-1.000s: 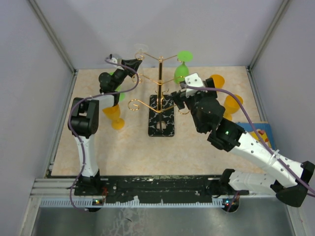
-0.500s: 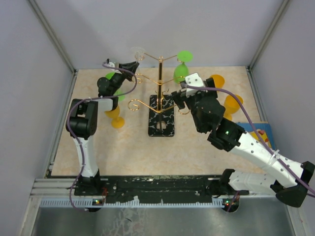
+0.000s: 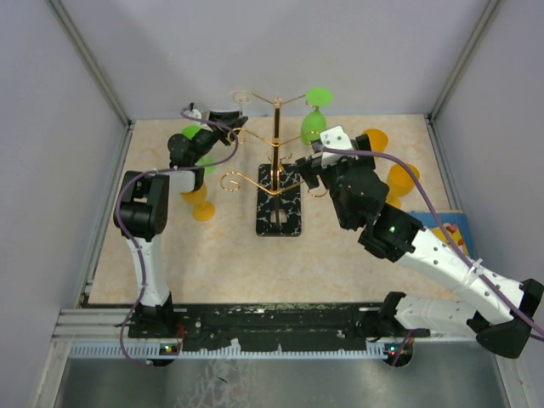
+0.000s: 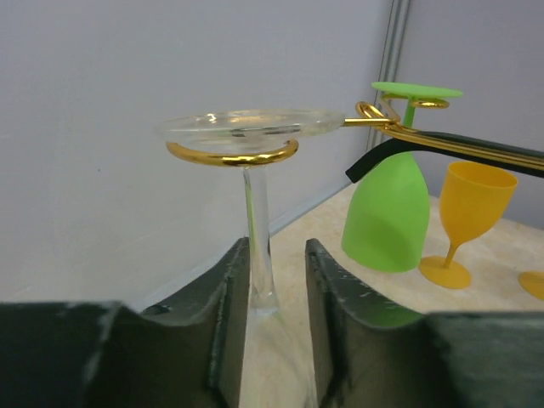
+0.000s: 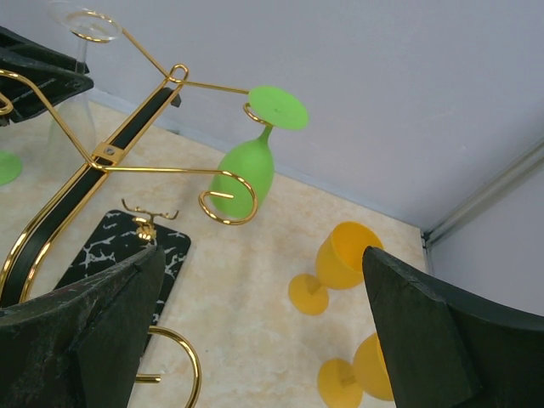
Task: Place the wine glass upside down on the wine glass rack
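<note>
A clear wine glass (image 4: 257, 212) hangs upside down, its foot (image 3: 242, 96) resting on a curled top arm of the wine glass rack (image 3: 277, 136), a gold wire stand on a black veined base (image 3: 280, 204). My left gripper (image 4: 276, 251) is open around the stem. The stem lies close to the left finger (image 4: 225, 314), with a gap to the right one. In the top view the left gripper (image 3: 231, 121) sits just below the glass's foot. My right gripper (image 5: 263, 255) is wide open and empty, near the rack's right side (image 3: 310, 166). A green glass (image 5: 246, 170) also hangs upside down on the rack.
Orange glasses stand upright on the table: one left of the rack (image 3: 201, 200), two to the right (image 3: 374, 140) (image 3: 401, 180). A green glass (image 3: 194, 133) stands behind my left arm. A blue and yellow item (image 3: 446, 225) lies at the right edge. Grey walls enclose the table.
The left gripper's jaws have spread off the stem. The clear glass has come down slightly and to the right, its foot now on the rack's arm. The right arm has not moved.
</note>
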{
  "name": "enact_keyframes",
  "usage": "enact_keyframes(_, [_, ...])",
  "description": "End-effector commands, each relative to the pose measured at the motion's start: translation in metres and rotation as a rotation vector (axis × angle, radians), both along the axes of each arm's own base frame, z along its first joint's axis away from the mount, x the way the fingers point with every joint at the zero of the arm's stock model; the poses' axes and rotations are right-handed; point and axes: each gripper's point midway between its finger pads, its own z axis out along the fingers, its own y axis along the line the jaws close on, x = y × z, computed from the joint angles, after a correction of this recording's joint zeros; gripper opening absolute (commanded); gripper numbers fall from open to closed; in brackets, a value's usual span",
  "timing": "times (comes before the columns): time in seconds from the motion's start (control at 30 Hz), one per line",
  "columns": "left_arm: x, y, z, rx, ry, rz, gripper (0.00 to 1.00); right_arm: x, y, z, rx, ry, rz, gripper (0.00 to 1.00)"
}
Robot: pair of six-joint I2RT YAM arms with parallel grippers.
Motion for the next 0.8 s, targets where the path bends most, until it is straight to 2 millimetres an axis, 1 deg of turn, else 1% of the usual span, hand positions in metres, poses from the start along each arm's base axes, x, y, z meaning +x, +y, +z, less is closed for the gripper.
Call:
enact_keyframes(0.0, [-0.015, 0.0, 0.031, -0.004, -0.101, -0.029, 0.42, 0.001, 0.0, 0.005, 0.029, -0.018, 0.003, 0.99])
enact_keyframes(0.07, [-0.018, 0.002, 0.033, -0.007, -0.103, -0.023, 0.49, 0.001, 0.0, 0.005, 0.029, -0.017, 0.004, 0.99])
enact_keyframes(0.23, [-0.022, 0.007, 0.039, -0.019, -0.115, -0.006, 0.79, 0.001, 0.002, 0.005, 0.032, -0.014, 0.01, 0.99])
enact_keyframes(0.3, [-0.024, 0.011, 0.044, -0.025, -0.118, 0.001, 0.9, 0.001, 0.002, 0.006, 0.035, -0.015, 0.012, 0.99])
enact_keyframes(0.37, [-0.024, 0.017, 0.048, -0.036, -0.115, 0.017, 0.98, 0.0, 0.001, 0.007, 0.035, -0.014, 0.013, 0.99])
enact_keyframes(0.4, [-0.026, 0.02, 0.051, -0.038, -0.119, 0.019, 0.99, 0.001, 0.002, 0.007, 0.035, -0.014, 0.014, 0.99])
enact_keyframes(0.5, [-0.028, 0.028, 0.061, -0.036, -0.122, 0.034, 1.0, 0.0, 0.002, 0.008, 0.037, -0.013, 0.017, 0.99])
enact_keyframes(0.77, [-0.039, 0.036, 0.074, -0.026, -0.125, 0.041, 1.0, 0.0, 0.004, 0.007, 0.039, -0.008, 0.024, 0.99])
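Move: The clear wine glass hangs upside down from the rack's top left loop, its stem between the left fingers, its middle about 3 cm below that hand. The rack's post is about 9 cm to the right, level in reach; the hanging green glass is some 20 cm right, also level. An upright orange glass stands roughly 8 cm back, 12 left and 17 lower. From the right hand the clear glass lies about 25 cm ahead, 23 left and 15 below. The left fingers spread wide off the clear glass's stem, then the hand withdraws 6 cm up, back and left. ##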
